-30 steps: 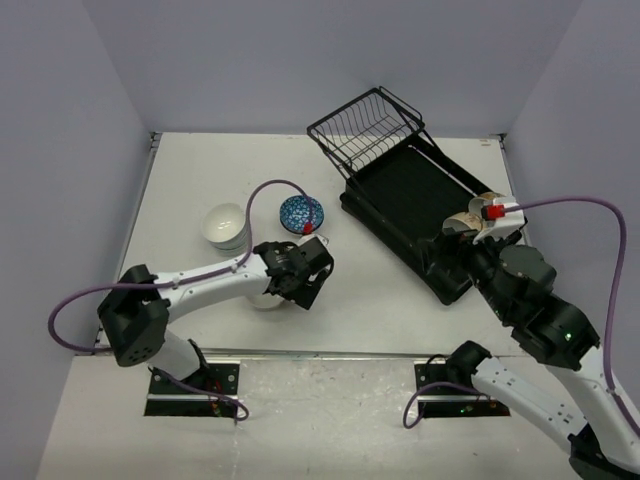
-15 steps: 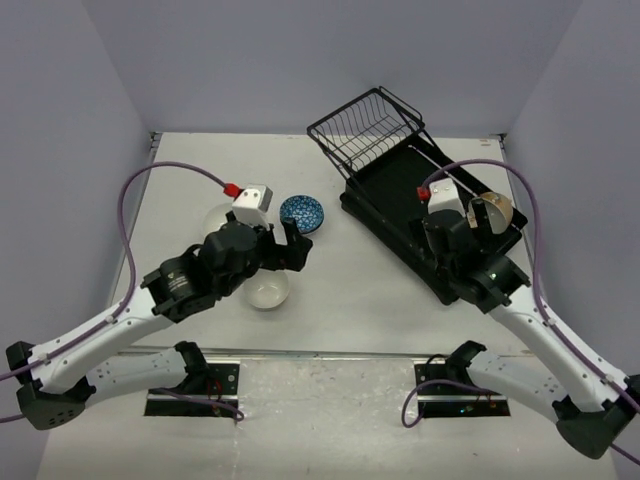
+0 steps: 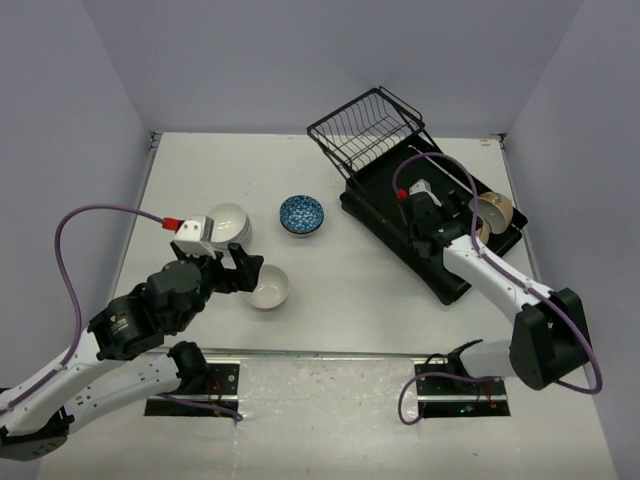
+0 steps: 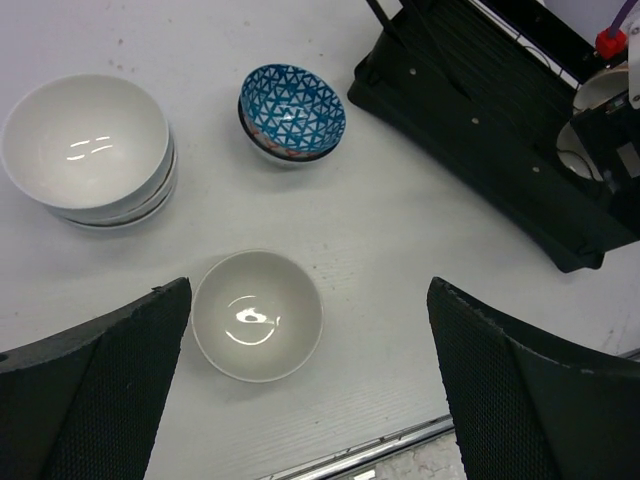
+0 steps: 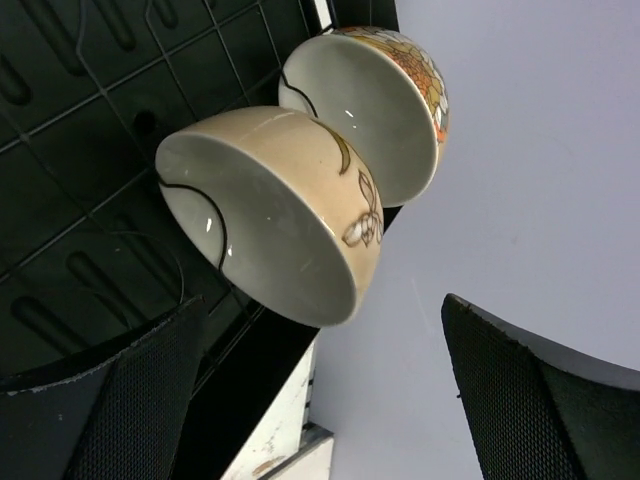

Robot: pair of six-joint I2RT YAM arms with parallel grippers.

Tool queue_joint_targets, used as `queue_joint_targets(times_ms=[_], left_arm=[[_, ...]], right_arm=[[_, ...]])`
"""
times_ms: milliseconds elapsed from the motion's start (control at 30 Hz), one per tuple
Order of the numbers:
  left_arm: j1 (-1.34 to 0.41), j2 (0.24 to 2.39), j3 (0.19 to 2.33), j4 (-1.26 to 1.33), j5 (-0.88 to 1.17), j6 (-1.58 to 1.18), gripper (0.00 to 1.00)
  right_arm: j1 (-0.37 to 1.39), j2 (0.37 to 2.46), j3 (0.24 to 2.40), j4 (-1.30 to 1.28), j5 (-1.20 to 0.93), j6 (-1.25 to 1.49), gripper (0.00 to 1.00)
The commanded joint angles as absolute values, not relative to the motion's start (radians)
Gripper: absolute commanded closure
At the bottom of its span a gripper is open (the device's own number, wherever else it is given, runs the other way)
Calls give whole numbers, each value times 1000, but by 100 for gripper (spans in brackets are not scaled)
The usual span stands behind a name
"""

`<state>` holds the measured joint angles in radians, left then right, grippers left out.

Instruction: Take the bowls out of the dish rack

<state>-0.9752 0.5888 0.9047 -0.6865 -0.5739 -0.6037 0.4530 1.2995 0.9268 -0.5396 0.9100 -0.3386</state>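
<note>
The black dish rack [image 3: 400, 195] lies at the right, with two bowls leaning on edge at its near right end [image 3: 495, 212]. In the right wrist view these are a cream flower-marked bowl [image 5: 265, 215] and an orange-patterned bowl [image 5: 370, 105] behind it. My right gripper [image 5: 320, 390] stands open just short of them [image 3: 465, 222]. On the table sit a stack of white bowls [image 4: 85, 145], a blue-patterned bowl [image 4: 292, 110] and a single pale bowl [image 4: 257, 315]. My left gripper [image 4: 310, 400] hangs open and empty above that single bowl [image 3: 240, 275].
A tilted black wire basket [image 3: 365, 125] stands at the rack's far end. The rack's near corner [image 4: 580, 255] shows at the right of the left wrist view. A metal rail [image 4: 400, 445] runs along the table's front edge. Grey walls close in on three sides.
My left gripper has lifted off the single pale bowl and drawn back to the left. My right wrist has swung over the rack's middle and now faces the two leaning bowls.
</note>
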Motion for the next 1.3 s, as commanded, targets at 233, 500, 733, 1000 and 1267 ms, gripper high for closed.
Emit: queue_joint_targets(times_ms=[233, 500, 733, 1000, 1267], left_arm=[[-968, 503, 839, -652, -528, -514, 0], [-968, 434, 830, -630, -494, -495, 0], [-968, 414, 824, -620, -472, -486, 0], [-968, 417, 824, -617, -463, -480, 0], [-968, 434, 824, -615, -462, -477, 0]], right_arm=[[380, 1449, 922, -325, 1094, -428, 26], [350, 1512, 919, -279, 1111, -443, 50], [341, 1549, 934, -279, 1150, -417, 66], [341, 1531, 948, -279, 1158, -410, 100], [341, 1493, 959, -266, 1172, -422, 100]])
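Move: The beige bowl stands on edge in the rack, its middle some 4 cm ahead of the right hand, 2 cm to the right and 5 cm below. The orange-patterned bowl leans just behind it, about 5 cm farther out and 6 cm farther right, at the same height. The rack's near corner is roughly 9 cm back and 5 cm left of the hand, 12 cm lower. From the left hand, the beige bowl is about 16 cm ahead, 52 cm right and 15 cm lower. The beige bowl's rim, on its right-hand near side, is where the right hand goes: it slides about 5 cm right, easing a little forward and down, while rolling and turning clockwise by some 20 degrees in all. The wide-open fingers close on the way until they pinch the rim, one inside the bowl and one outside, then hold there. ##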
